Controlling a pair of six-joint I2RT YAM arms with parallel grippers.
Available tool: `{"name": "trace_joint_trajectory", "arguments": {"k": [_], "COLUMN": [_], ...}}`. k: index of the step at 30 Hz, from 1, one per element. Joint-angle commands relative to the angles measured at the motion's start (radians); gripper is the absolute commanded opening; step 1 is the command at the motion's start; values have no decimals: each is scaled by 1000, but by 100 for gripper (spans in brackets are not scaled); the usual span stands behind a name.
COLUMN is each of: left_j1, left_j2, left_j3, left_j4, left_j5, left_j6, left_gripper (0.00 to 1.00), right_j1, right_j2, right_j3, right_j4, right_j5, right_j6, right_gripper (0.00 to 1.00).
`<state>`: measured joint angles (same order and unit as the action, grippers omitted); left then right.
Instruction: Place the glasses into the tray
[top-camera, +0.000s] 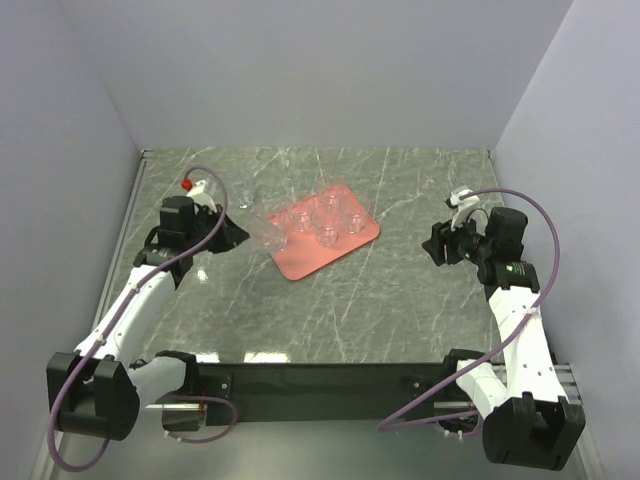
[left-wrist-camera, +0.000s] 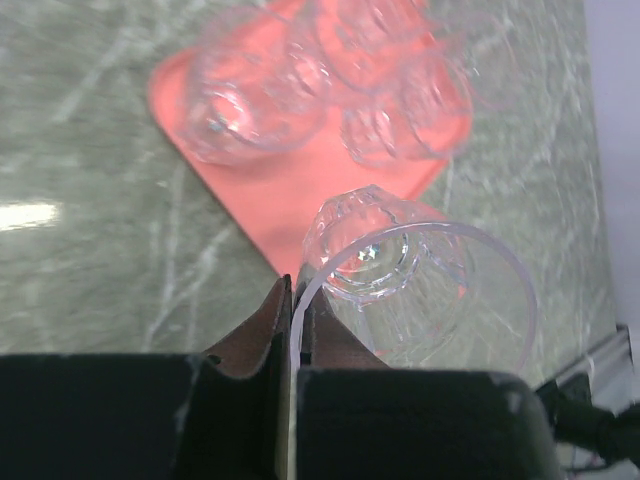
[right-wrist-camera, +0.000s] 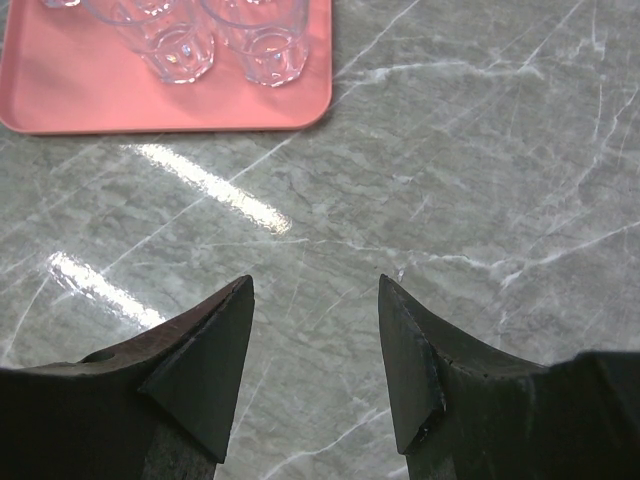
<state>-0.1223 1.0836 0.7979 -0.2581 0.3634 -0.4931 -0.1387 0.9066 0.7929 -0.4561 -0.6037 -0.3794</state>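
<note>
The salmon-pink tray (top-camera: 300, 262) lies mid-table with several clear glasses (top-camera: 327, 236) standing on it. My left gripper (top-camera: 243, 233) is shut on the rim of one clear glass (top-camera: 268, 232), held tilted at the tray's left edge. In the left wrist view the fingers (left-wrist-camera: 268, 320) pinch the rim of this glass (left-wrist-camera: 420, 290) above the tray's corner (left-wrist-camera: 265, 205). One more glass (top-camera: 246, 197) stands on the table behind the left gripper. My right gripper (top-camera: 436, 246) is open and empty, right of the tray; its wrist view (right-wrist-camera: 315, 290) shows the tray (right-wrist-camera: 80, 100) and two glasses (right-wrist-camera: 175, 45) ahead.
The marble table (top-camera: 400, 300) is enclosed by grey walls on the left, back and right. A black bar (top-camera: 320, 378) runs along the near edge between the arm bases.
</note>
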Motion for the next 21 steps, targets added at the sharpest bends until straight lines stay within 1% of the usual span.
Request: {"name": "trace_joint_trajectory", "arguments": {"k": [1, 2, 5, 9, 16, 17, 21], "left_j1": [-65, -103, -172, -229, -335, -342, -381], "left_j2": [7, 13, 41, 107, 213, 235, 301], "left_j3": [3, 7, 17, 21, 66, 79, 113], "left_j4": [106, 111, 128, 155, 171, 169, 172], "left_j5": [79, 72, 39, 8, -115, -147, -199], "left_j6": [2, 4, 1, -9, -16, -15, -9], "left_gripper": [1, 1, 1, 1, 1, 1, 1], "right_j1": [-12, -12, -13, -15, -16, -16, -16], "right_j2": [-14, -12, -12, -12, -11, -9, -12], "right_j3": [-1, -1, -1, -1, -1, -1, -1], "right_j4": [28, 28, 28, 27, 27, 27, 27], "right_j5": [-16, -16, -16, -15, -16, -16, -15], "right_j6": [-4, -3, -4, -6, -6, -6, -6], "right_gripper": [60, 60, 60, 60, 60, 60, 60]}}
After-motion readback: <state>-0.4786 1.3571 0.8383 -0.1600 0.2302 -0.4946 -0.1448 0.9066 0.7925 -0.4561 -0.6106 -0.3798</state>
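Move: The left hand holds a glass by its rim; the free spot in the tray's near corner lies about 13 cm to its right, 2 cm ahead and 14 cm below. Already in the tray, one glass stands about 9 cm ahead and 7 cm right of the hand, another about 6 cm ahead and 21 cm right, both some 11 cm below. From the right hand the free spot is about 34 cm left, 5 cm ahead. The left hand carries the pinched glass about 10 cm right, then also down 6 cm, towards the tray's near corner. ##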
